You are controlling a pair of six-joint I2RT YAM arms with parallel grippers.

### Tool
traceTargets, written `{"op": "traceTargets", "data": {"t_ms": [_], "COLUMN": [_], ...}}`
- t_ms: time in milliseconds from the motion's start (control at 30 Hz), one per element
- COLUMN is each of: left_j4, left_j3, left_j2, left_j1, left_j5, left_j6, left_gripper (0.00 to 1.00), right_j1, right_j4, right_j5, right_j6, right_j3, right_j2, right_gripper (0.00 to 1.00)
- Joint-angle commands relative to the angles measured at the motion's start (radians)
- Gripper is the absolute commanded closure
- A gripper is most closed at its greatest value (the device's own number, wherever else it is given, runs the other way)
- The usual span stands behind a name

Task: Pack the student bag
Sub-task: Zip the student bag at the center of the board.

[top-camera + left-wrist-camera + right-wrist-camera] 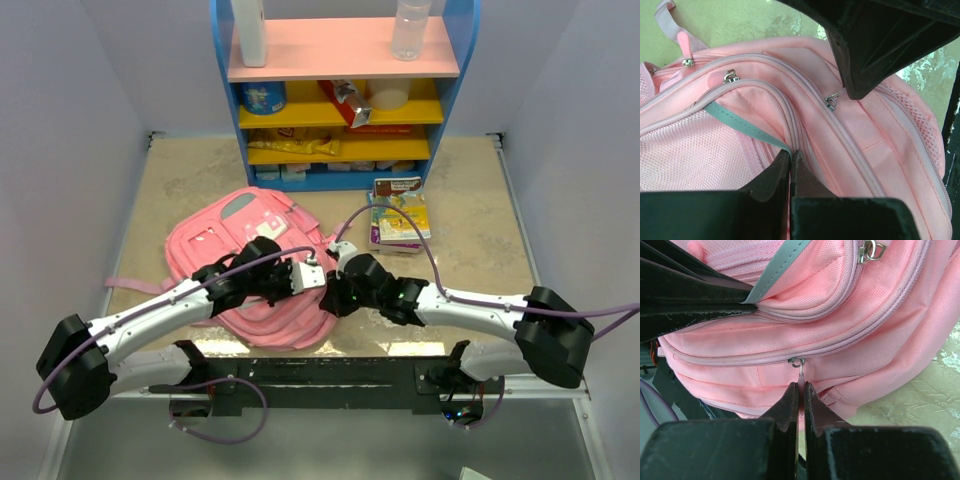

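The student bag (225, 250), a soft pink backpack, lies flat on the table left of centre, and both arms meet at its near right edge. My left gripper (791, 153) is shut, pinching the end of the bag's grey-green strip (740, 117) beside a zip seam. In the right wrist view its black fingers (700, 295) reach in from the left to that strip (782, 265). My right gripper (801, 386) is shut on the thin pull tab of a zip slider (799, 361) on the bag's side. From above, the left gripper (322, 280) and right gripper (336, 296) almost touch.
A blue, yellow and pink shelf (340, 60) holding bottles, a tin and boxes stands at the back. A stack of books (400, 215) lies right of the bag. A pink strap (130, 285) trails off to the left. White walls close in both sides.
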Motion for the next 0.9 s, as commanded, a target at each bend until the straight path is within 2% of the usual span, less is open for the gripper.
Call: {"op": "traceTargets", "data": {"t_ms": [0,200,367,633,867], "left_j4": [-0.161,-0.362,-0.480,-0.572,-0.656], "left_j3": [0.024,0.057,0.085,0.117,0.154], "left_j2": [-0.029,-0.072,-0.075,-0.071,-0.040], "left_j1": [-0.024,-0.024,-0.024,-0.024,-0.029], "left_j5": [0.120,0.258,0.298,0.370,0.427], "left_j6": [0.088,0.264,0.359,0.454,0.530], "left_gripper": [1.00,1.00,1.00,1.00,1.00], "right_j1": [-0.017,-0.073,-0.129,-0.203,-0.211], "right_j4": [-0.075,-0.091,-0.094,-0.049,-0.060], "right_j5": [0.113,0.124,0.112,0.054,0.020], "right_j6": [-0.040,-0.107,-0.170,-0.280,-0.372], "right_j3": [0.056,0.109,0.141,0.269,0.472], "right_j2": [-0.027,0.041,0.058,0.152,0.350], "right_gripper": [1.00,1.00,1.00,1.00,1.00]}}
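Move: The main zip's slider is already pinched in the right hand; the zip's far stretch, on the bag's right side, lies about 12 cm ahead of that hand and 1 cm left. From the right hand, the teal trim is some 2 cm ahead and 8 cm left, the book stack about 23 cm ahead, 18 cm right. From the left hand, holding that trim's corner, the slider is 8 cm right and 2 cm back, the table's near edge roughly 14 cm straight back. The zip slider, still pinched by its pull, is drawn round the bag's curve by the right hand: first a little to the right and down, then forward about 11 cm along the right side, curling back left as it rises again. Against it, the left hand keeps its pinch on the teal-trimmed pocket corner and drags the bag back about 6 cm and slightly left, turning clockwise some 25 degrees. ##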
